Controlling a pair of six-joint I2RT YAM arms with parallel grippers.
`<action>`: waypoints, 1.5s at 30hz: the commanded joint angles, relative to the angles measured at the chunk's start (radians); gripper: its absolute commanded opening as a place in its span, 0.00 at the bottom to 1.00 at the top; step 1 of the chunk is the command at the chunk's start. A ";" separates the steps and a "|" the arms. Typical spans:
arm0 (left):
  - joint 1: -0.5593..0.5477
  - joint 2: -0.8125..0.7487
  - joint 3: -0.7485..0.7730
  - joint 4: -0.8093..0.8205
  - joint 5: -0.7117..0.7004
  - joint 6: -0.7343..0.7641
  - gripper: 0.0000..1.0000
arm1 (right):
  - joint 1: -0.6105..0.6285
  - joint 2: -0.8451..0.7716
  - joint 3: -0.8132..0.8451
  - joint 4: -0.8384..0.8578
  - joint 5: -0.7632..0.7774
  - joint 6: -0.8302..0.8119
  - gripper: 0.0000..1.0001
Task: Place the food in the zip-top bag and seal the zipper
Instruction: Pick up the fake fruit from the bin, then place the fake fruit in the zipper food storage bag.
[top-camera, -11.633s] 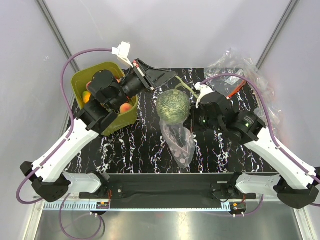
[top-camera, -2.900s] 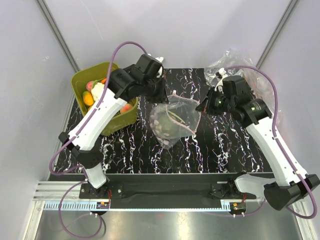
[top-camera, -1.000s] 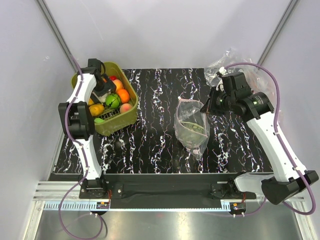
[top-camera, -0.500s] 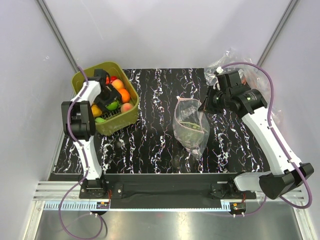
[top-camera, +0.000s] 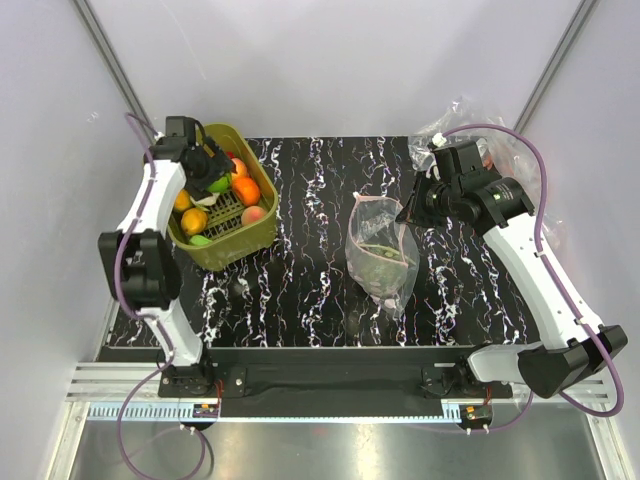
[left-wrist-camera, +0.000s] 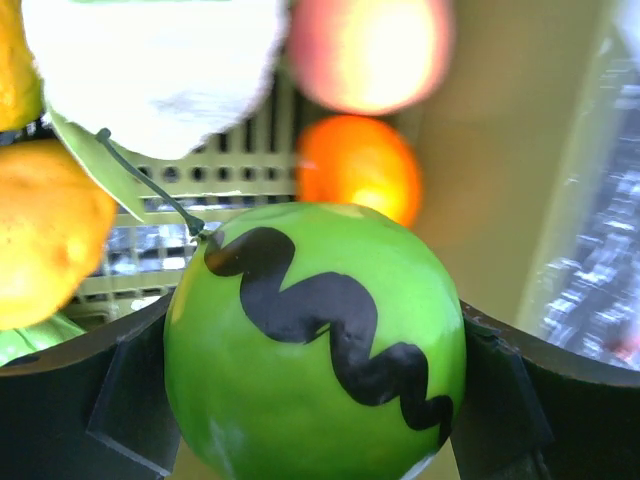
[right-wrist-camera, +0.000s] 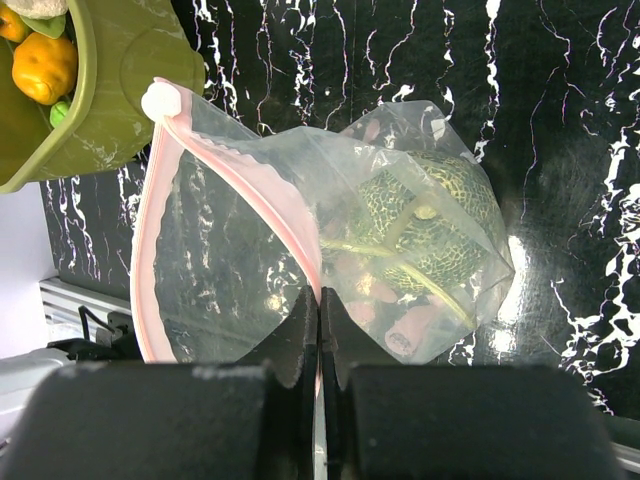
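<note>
My left gripper (top-camera: 205, 168) is over the olive tub (top-camera: 256, 236), shut on a small green watermelon (left-wrist-camera: 315, 340) with a black zigzag; its fingers (left-wrist-camera: 85, 400) press both sides. Other food lies in the tub: an orange (top-camera: 246, 190), a peach piece (top-camera: 253, 213) and white cauliflower (left-wrist-camera: 150, 70). The zip-top bag (top-camera: 380, 250) hangs mid-table with a netted green melon (right-wrist-camera: 430, 220) inside. My right gripper (right-wrist-camera: 320, 300) is shut on its pink zipper (right-wrist-camera: 250, 175), holding the mouth open and upward.
Crumpled plain clear bags (top-camera: 480, 125) lie at the back right corner. The black marbled mat (top-camera: 300, 270) covers the table. The tub's corner (right-wrist-camera: 100, 90) shows at the upper left of the right wrist view. Purple cables loop above both arms.
My left gripper has come down to the tub and closed on the green watermelon. The right gripper and bag have moved sideways.
</note>
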 joint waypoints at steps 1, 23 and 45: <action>-0.002 -0.137 -0.038 0.111 0.127 -0.005 0.83 | -0.006 0.003 0.037 0.027 -0.020 -0.006 0.00; -0.600 -0.416 -0.066 0.384 0.364 -0.088 0.70 | -0.006 -0.029 0.051 0.026 -0.092 -0.027 0.00; -0.842 -0.304 -0.005 0.301 0.240 -0.014 0.87 | -0.006 -0.101 -0.013 0.066 -0.106 0.028 0.00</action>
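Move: The green fruit is already gripped by the left hand inside the bin; the bag mouth it goes to is about 37 cm to the right, 20 cm back and 11 cm higher. Some 10 cm below the hand, the orange lies 3 cm ahead and 6 cm right, the cauliflower 5 cm ahead and 4 cm left, and the peach 4 cm back and 8 cm right. From the right hand, the bag mouth is about 5 cm left, 1 cm ahead, 1 cm below. The green fruit, still held in the left fingers, first rises out of the bin, then swings right and back over the table to the bag mouth, about 37 cm across and 20 cm higher, sinking slightly at the end while the hand turns roughly 60 degrees clockwise. The right hand keeps pinching the bag's rim and eases up and back 2 to 3 cm. ##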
